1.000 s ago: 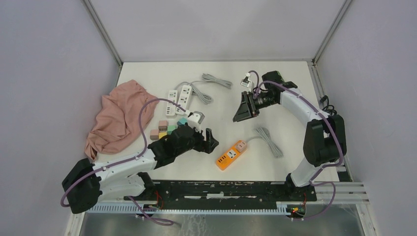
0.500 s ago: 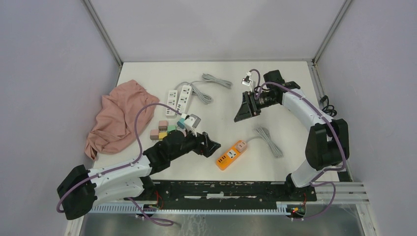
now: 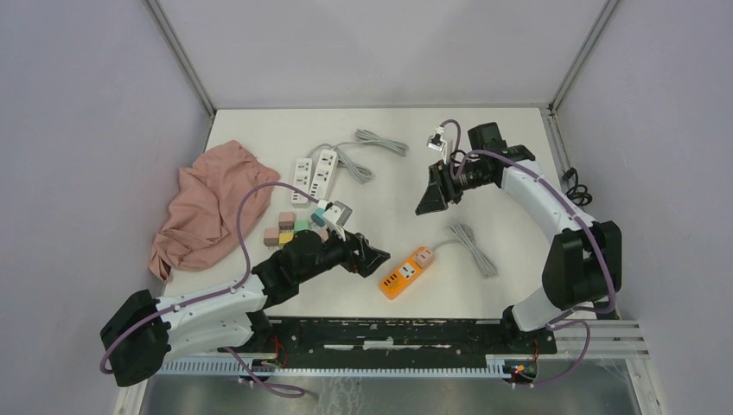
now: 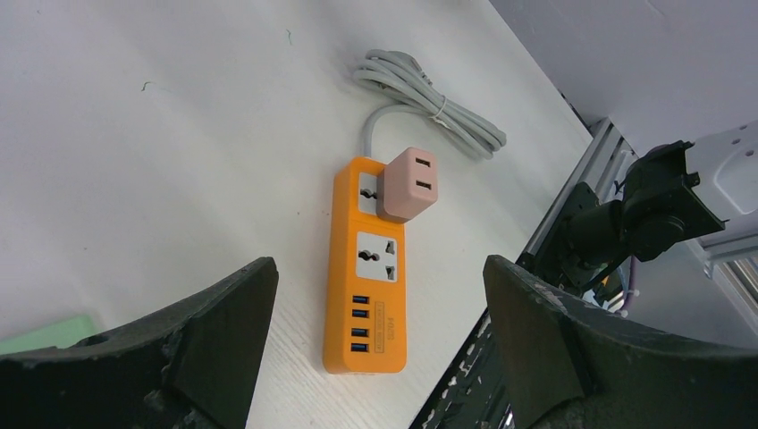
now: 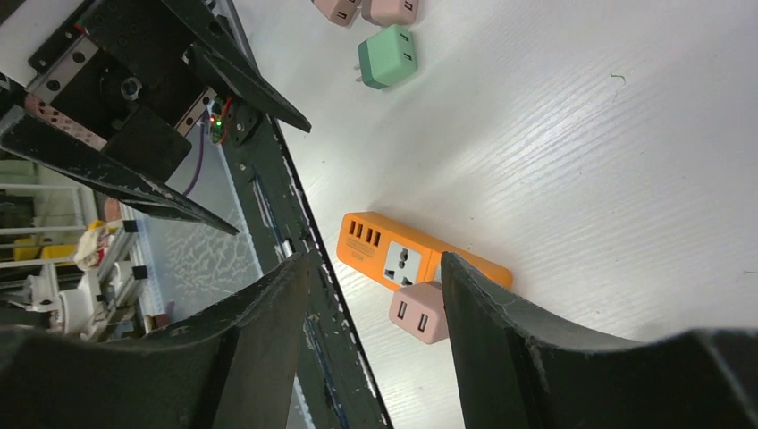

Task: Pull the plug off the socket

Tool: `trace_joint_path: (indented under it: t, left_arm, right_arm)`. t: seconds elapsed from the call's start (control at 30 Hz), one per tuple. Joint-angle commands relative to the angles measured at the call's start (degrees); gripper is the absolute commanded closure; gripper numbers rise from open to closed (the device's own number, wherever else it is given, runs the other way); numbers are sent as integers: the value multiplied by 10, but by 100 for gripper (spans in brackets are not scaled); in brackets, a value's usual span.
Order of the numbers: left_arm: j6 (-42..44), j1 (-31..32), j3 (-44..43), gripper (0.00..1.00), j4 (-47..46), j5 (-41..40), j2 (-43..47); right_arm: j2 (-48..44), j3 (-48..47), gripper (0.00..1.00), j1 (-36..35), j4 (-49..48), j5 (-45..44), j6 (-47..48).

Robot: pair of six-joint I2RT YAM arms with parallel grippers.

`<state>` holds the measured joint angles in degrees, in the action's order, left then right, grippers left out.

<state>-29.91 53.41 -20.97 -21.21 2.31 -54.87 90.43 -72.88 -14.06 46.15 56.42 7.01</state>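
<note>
The socket is an orange power strip (image 3: 403, 275) lying flat on the white table near the front edge. A pink plug (image 3: 423, 255) sits in its far outlet, at the cord end. My left gripper (image 3: 370, 257) is just left of the strip, open wide and empty. In the left wrist view the strip (image 4: 366, 268) and plug (image 4: 407, 183) lie ahead between the spread fingers, untouched. My right gripper (image 3: 430, 192) hangs above the table behind the strip, open and holding nothing. Its wrist view looks down on the strip (image 5: 393, 259) and plug (image 5: 418, 311).
A pink cloth (image 3: 207, 207) lies at the left. Two white power strips (image 3: 315, 173) and a cluster of coloured adapters (image 3: 292, 226) sit behind my left arm. The strip's coiled grey cord (image 3: 471, 245) lies to its right. A black rail (image 3: 389, 333) borders the near edge.
My left arm has risen a little and turned, its jaws spreading slightly wider. My right gripper has turned a little, almost in place.
</note>
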Motion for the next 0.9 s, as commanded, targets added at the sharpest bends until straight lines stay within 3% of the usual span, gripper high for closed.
trace_joint_path:
  t: [0.0,0.17,0.23,0.27,0.33,0.5,0.67,0.87]
  left_arm:
    - [12,-2,4,8,-40,12,-2]
    - [13,-2,6,8,-43,11,-4]
    - [14,-2,7,8,-43,11,-4]
    - [14,-2,8,8,-44,10,-4]
    - [16,-2,8,8,-44,9,-5]
    - [19,-2,9,8,-42,6,-2]
    - [22,-1,10,8,-40,3,-4]
    - [24,-2,10,8,-42,4,-11]
  right_arm:
    - [-49,32,38,4,-35,3,73]
    - [-100,99,35,4,-26,55,274]
    - [-119,119,30,3,37,83,440]
    - [-125,125,25,3,99,96,569]
    - [-129,132,15,3,176,105,712]
    - [-103,125,8,0,286,83,887]
    - [-87,126,9,-13,292,48,923]
    - [-104,155,12,-56,138,-33,766]
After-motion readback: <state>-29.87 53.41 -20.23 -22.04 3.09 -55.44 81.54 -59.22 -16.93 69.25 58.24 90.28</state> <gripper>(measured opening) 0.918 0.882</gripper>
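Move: The pink plug on the orange strip lies about 8 cm back from my right hand, straight under that line and some 14 cm down. The strip's middle is roughly 4 cm farther back and 4 cm farther left than the plug; its coiled grey cord lies about 14 cm right and 5 cm back of my right hand. From my waiting left hand the plug is some 12 cm right, 3 cm ahead and 11 cm down. I draw my right hand back about 9 cm, sinking about 5 cm and slipping a little to the right, to bring it close above the pink plug. On the way I roll it some 60 degrees about the line of its fingers, counter-clockwise looking along them, and open the fingers from part-way to nearly full. They touch nothing yet. ##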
